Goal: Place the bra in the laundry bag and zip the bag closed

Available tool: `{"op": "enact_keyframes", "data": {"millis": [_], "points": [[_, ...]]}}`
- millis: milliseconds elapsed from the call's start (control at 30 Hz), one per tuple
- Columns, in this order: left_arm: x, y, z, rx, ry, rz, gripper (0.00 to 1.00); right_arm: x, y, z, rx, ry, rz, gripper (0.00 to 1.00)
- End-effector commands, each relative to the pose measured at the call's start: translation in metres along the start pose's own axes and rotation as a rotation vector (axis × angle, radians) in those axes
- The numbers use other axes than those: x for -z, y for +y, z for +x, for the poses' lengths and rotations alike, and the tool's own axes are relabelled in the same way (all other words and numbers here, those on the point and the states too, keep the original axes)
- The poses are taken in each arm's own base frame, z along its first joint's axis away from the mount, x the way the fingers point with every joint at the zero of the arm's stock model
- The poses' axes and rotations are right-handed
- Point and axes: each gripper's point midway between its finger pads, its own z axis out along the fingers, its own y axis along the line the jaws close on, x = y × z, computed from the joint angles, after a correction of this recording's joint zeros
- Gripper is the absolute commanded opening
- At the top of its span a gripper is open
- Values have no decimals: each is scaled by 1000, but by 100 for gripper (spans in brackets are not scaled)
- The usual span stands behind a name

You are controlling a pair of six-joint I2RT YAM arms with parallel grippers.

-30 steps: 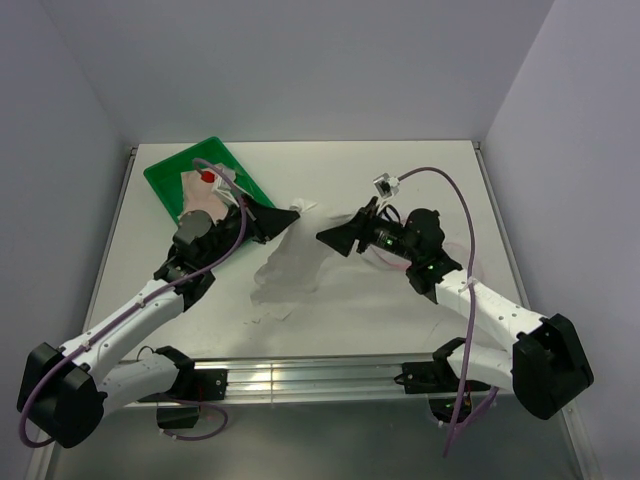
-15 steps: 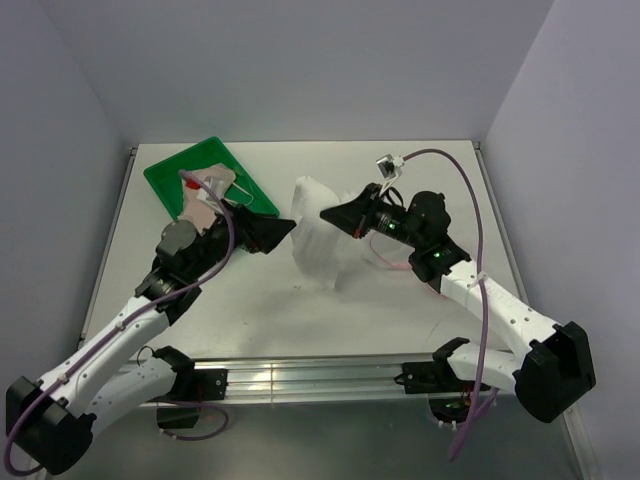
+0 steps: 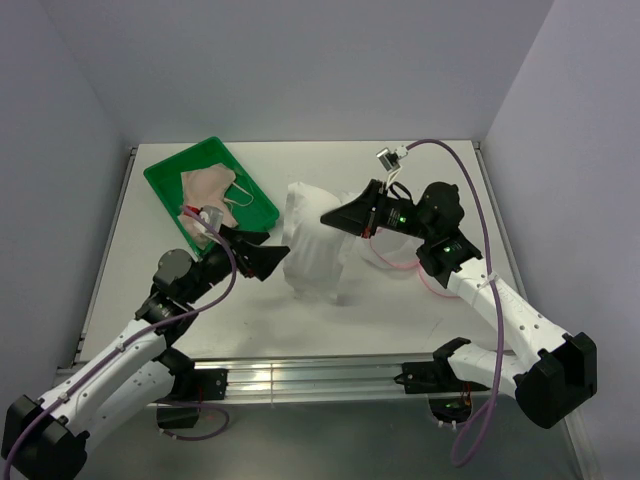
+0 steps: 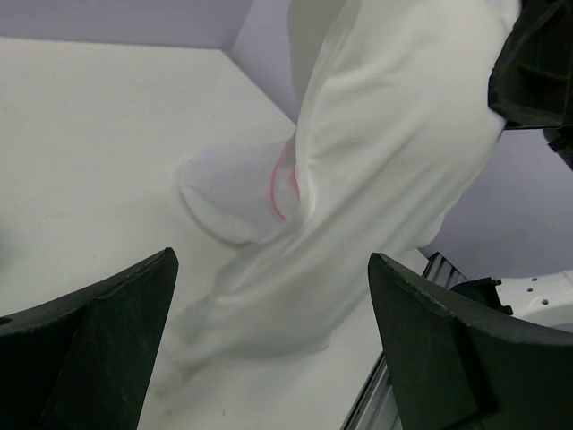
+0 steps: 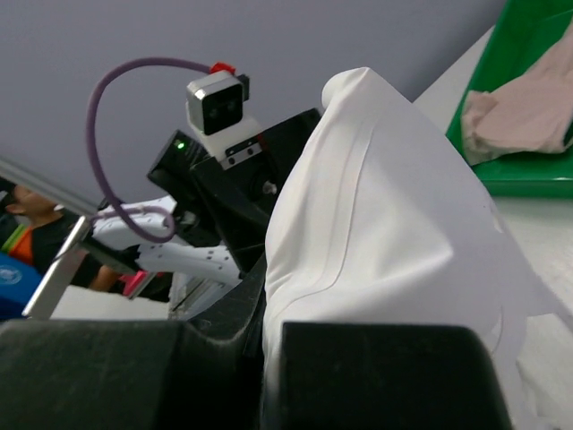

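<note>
The peach-beige bra (image 3: 208, 186) lies in the green tray (image 3: 163, 181); the right wrist view shows the bra (image 5: 528, 107) there too. The laundry bag (image 3: 392, 263), white mesh with pink edging, rests on the table under my right arm, and the left wrist view shows the bag (image 4: 235, 193) behind a hanging cloth. My right gripper (image 3: 326, 215) is shut on the top of that large white cloth (image 3: 312, 250), which drapes down to the table. The left gripper (image 3: 277, 256) stands open just left of the cloth, nothing between its fingers.
The green tray sits at the far left of the table. The table's metal front rail (image 3: 310, 378) runs along the near edge. Grey walls close in the back and both sides.
The left gripper opened, let go of the white cloth and drew back toward the near left. The right gripper shut on the cloth and raised it higher.
</note>
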Motion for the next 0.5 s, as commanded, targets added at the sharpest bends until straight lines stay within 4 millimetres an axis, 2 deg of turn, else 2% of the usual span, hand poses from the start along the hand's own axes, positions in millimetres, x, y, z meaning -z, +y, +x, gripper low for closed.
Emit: {"op": "enact_keyframes", "data": {"millis": [0, 100, 233, 267, 400, 433, 467], "points": [[-4, -29, -23, -74, -82, 148, 95, 7, 45, -14, 34, 4, -140, 0], [-7, -42, -25, -72, -83, 219, 89, 7, 44, -12, 14, 7, -145, 0], [-10, -51, -12, -60, -24, 276, 74, 7, 44, -14, 11, -7, -139, 0], [-10, -53, -8, -58, -12, 290, 67, 7, 45, -14, 12, -8, -143, 0], [-7, -62, 2, -38, 26, 339, 50, 6, 46, -17, 13, -15, -154, 0], [-6, -64, 2, -38, 26, 346, 42, 6, 45, -17, 12, -18, -150, 0], [-3, -67, 0, -40, 18, 355, 21, 5, 43, -17, 7, -17, -147, 0]]}}
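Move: Hanging from the right gripper, the white cloth has its middle about 9 cm to the right of the open left hand and roughly level with it in reach and height. From the right hand, the cloth's middle is some 10 cm below, 2 cm back and 2 cm left. The green basket with the bra stands about 26 cm ahead, 22 cm left and 22 cm below the left hand; the pink-edged mesh laundry bag lies roughly 11 cm ahead, 20 cm right and 32 cm below the right. Sliding about 4 cm to the right and nearly 3 cm back, the left hand goes in to the near left edge of the hanging cloth, turning some 15 degrees clockwise while its wide-open fingers close about two thirds of the way around that edge. The right hand keeps its pinch on the cloth's top, easing back and up by 1 to 2 cm. ##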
